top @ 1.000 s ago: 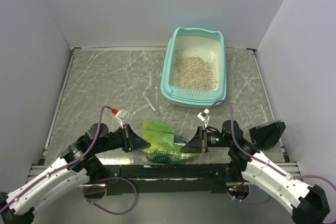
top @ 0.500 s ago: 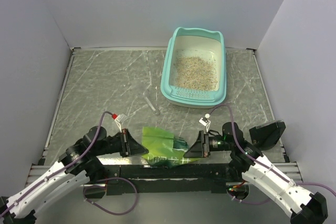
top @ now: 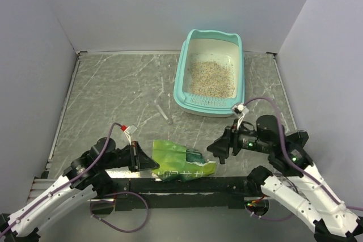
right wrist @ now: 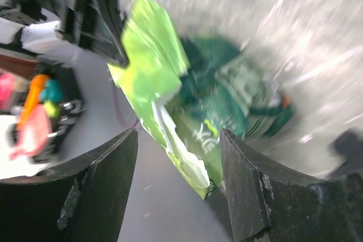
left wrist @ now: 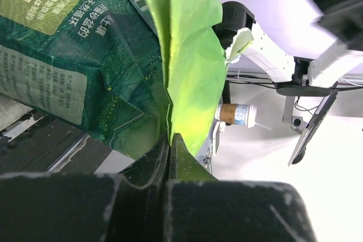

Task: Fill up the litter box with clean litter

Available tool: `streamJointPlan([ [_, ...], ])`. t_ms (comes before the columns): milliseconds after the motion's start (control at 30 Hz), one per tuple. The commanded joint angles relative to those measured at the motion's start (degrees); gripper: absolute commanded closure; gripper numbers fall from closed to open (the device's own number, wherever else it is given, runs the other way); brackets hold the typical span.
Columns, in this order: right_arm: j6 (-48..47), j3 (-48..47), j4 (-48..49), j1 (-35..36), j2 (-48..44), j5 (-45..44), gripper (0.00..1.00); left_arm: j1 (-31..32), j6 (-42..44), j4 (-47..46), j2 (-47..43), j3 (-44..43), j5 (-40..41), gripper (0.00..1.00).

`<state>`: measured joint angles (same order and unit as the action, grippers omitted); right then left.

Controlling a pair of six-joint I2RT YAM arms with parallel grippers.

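The teal litter box (top: 180,79) stands at the back right of the table, with a layer of beige clean litter (top: 211,77) spread inside it. A green crinkled pouch (top: 178,161) lies at the near edge between the arms. My left gripper (top: 152,163) is shut on the pouch's left edge. In the left wrist view its jaws (left wrist: 170,138) pinch the light-green fold of the pouch (left wrist: 85,55). My right gripper (top: 218,150) stands open just right of the pouch and apart from it. Its wrist view is blurred and shows the pouch (right wrist: 227,94) beyond the gripper (right wrist: 178,132).
A small clear strip (top: 163,111) lies on the grey marbled table (top: 113,94), left of the litter box. White walls close in the left, back and right sides. A black rail (top: 187,184) runs along the near edge under the pouch.
My right gripper has opened, let go of the pouch and drawn back up and to the right. The pouch has sagged lower toward the near edge. The left gripper keeps its hold.
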<state>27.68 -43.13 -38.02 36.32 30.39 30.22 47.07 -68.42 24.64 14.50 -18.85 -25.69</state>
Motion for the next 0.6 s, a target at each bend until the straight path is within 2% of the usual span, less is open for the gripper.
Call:
streamJointPlan([
  [0,-13.24,-8.62,-7.50,0.07,2.65,-4.30,0.35,-0.40,-1.45,5.77,2.19,1.01,1.61,0.99],
  [133,-18.09,-11.27,-7.33,4.01,5.46,1.06,0.36,-0.40,-0.92,5.86,4.39,0.40,2.14,0.99],
  [167,-18.71,-11.97,-7.24,8.55,7.03,0.03,0.37,-0.40,-0.57,5.51,4.74,0.31,2.23,0.99],
  [233,-20.03,-13.46,-6.98,14.72,8.80,-3.57,0.37,-0.40,-0.31,5.42,6.50,-0.22,2.58,0.99],
  [267,-20.38,-13.90,-6.81,21.36,10.90,-8.46,0.38,-0.40,-0.05,4.98,7.03,-0.31,2.66,0.99],
  [567,-24.16,-17.07,-6.36,41.19,20.48,-25.81,0.38,-0.49,2.68,8.58,12.39,-5.05,6.71,0.99],
])
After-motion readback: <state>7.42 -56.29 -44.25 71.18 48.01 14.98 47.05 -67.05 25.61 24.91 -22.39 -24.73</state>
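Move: The right hand, empty and open, stands above the litter bag's right-hand side: the bag's middle is about 10 cm to its left, 2 cm back and 13 cm below. The black clip lies on the table some 4 cm to its right, 1 cm ahead and 20 cm down; the litter box is roughly 32 cm straight ahead and 15 cm lower. From the left hand, the bag's middle is about 8 cm right, 2 cm ahead and 7 cm below. The left fingers keep their pinch on the green top of the bag, sinking about a centimetre and tilting slightly. The right hand first lifts some 4 cm, then sweeps back and left over the near right side of the bag while coming down again to about its starting height, fingers still wide, swinging about 30 degrees counter-clockwise; whether it touches the bag can't be seen. ##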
